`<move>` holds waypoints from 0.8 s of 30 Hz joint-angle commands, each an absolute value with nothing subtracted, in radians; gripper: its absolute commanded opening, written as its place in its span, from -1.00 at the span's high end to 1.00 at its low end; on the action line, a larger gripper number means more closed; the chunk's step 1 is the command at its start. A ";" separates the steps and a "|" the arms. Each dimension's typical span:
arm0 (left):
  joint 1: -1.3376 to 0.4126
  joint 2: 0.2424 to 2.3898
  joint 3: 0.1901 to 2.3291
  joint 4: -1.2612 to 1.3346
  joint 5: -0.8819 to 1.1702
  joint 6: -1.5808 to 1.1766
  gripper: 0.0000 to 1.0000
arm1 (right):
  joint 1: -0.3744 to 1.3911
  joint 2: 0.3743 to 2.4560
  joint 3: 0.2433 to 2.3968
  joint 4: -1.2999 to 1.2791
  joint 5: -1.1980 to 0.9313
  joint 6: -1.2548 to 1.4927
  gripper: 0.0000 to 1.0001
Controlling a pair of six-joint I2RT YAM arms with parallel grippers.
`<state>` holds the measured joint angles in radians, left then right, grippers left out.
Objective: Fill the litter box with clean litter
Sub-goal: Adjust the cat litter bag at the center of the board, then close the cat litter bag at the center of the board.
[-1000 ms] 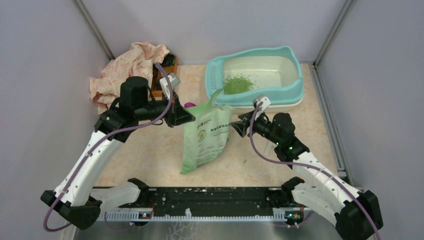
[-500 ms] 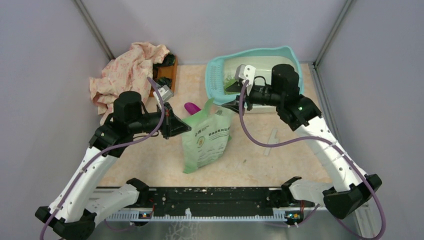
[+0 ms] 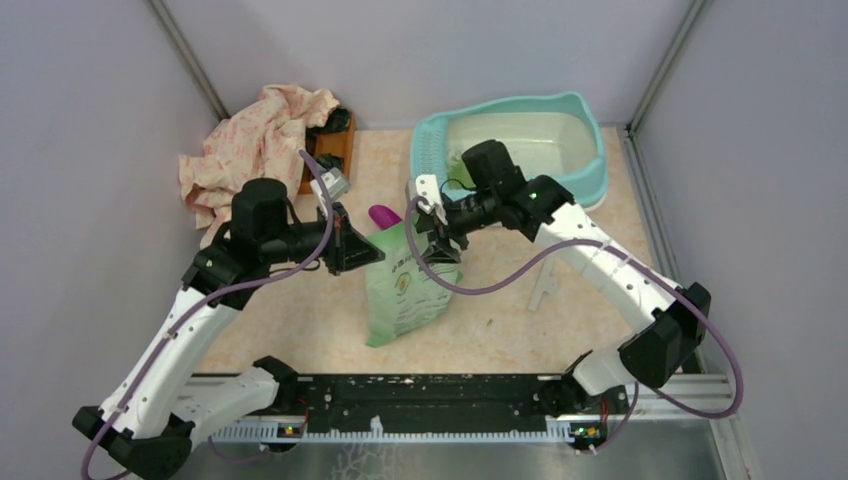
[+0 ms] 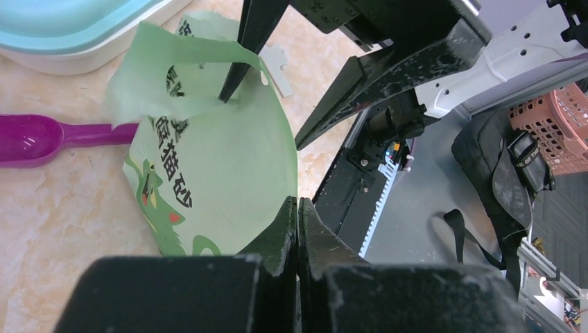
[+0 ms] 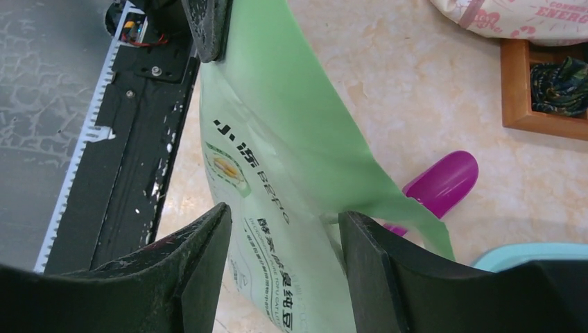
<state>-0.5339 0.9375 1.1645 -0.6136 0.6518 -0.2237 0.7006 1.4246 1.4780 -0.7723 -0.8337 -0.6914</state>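
The teal-rimmed litter box (image 3: 592,150) stands at the back right; my right arm crosses its left end and hides most of the clean litter. A pale green printed bag (image 3: 410,285) stands in front of it. My left gripper (image 4: 297,201) is shut on the bag's (image 4: 229,166) side edge. At the bag's (image 5: 277,125) torn top my right gripper (image 5: 284,215) is open, one finger inside the mouth and one outside. A purple scoop (image 3: 383,215) lies behind the bag.
A pink printed cloth (image 3: 250,140) and a small brown wooden tray (image 3: 330,140) sit at the back left. A small pale piece (image 3: 543,285) and a few stray green granules (image 3: 490,322) lie on the table right of the bag.
My right arm rose over the litter box, then swung left and down to the bag's top. The left gripper drew the bag slightly back from the box.
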 commanded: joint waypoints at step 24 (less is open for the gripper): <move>-0.507 1.029 1.348 -0.556 0.327 -0.210 1.00 | 0.952 1.320 1.292 -0.438 -0.114 -0.145 1.00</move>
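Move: The open bag's right rim hangs close under the right hand's spread fingers, about 4 cm down and 1 cm left. From that hand the scoop's head is roughly 5 cm ahead, 11 left and 25 below; the litter box 18 ahead, 17 right and 22 below; the white clip 11 back and 26 right, 26 below. The left hand already pinches the bag's other top corner; from it the right rim is about 3 cm ahead, 10 right and 6 below. Down first, the right hand sinks about 5 cm over the bag's right rim with fingers open, then shuts them on the film, pinching it, and eases about 2 cm forward and a little left while turning some 25 degrees clockwise. The left hand keeps its pinch and late on goes forward about 4 cm and slightly left, turning a little counter-clockwise. ##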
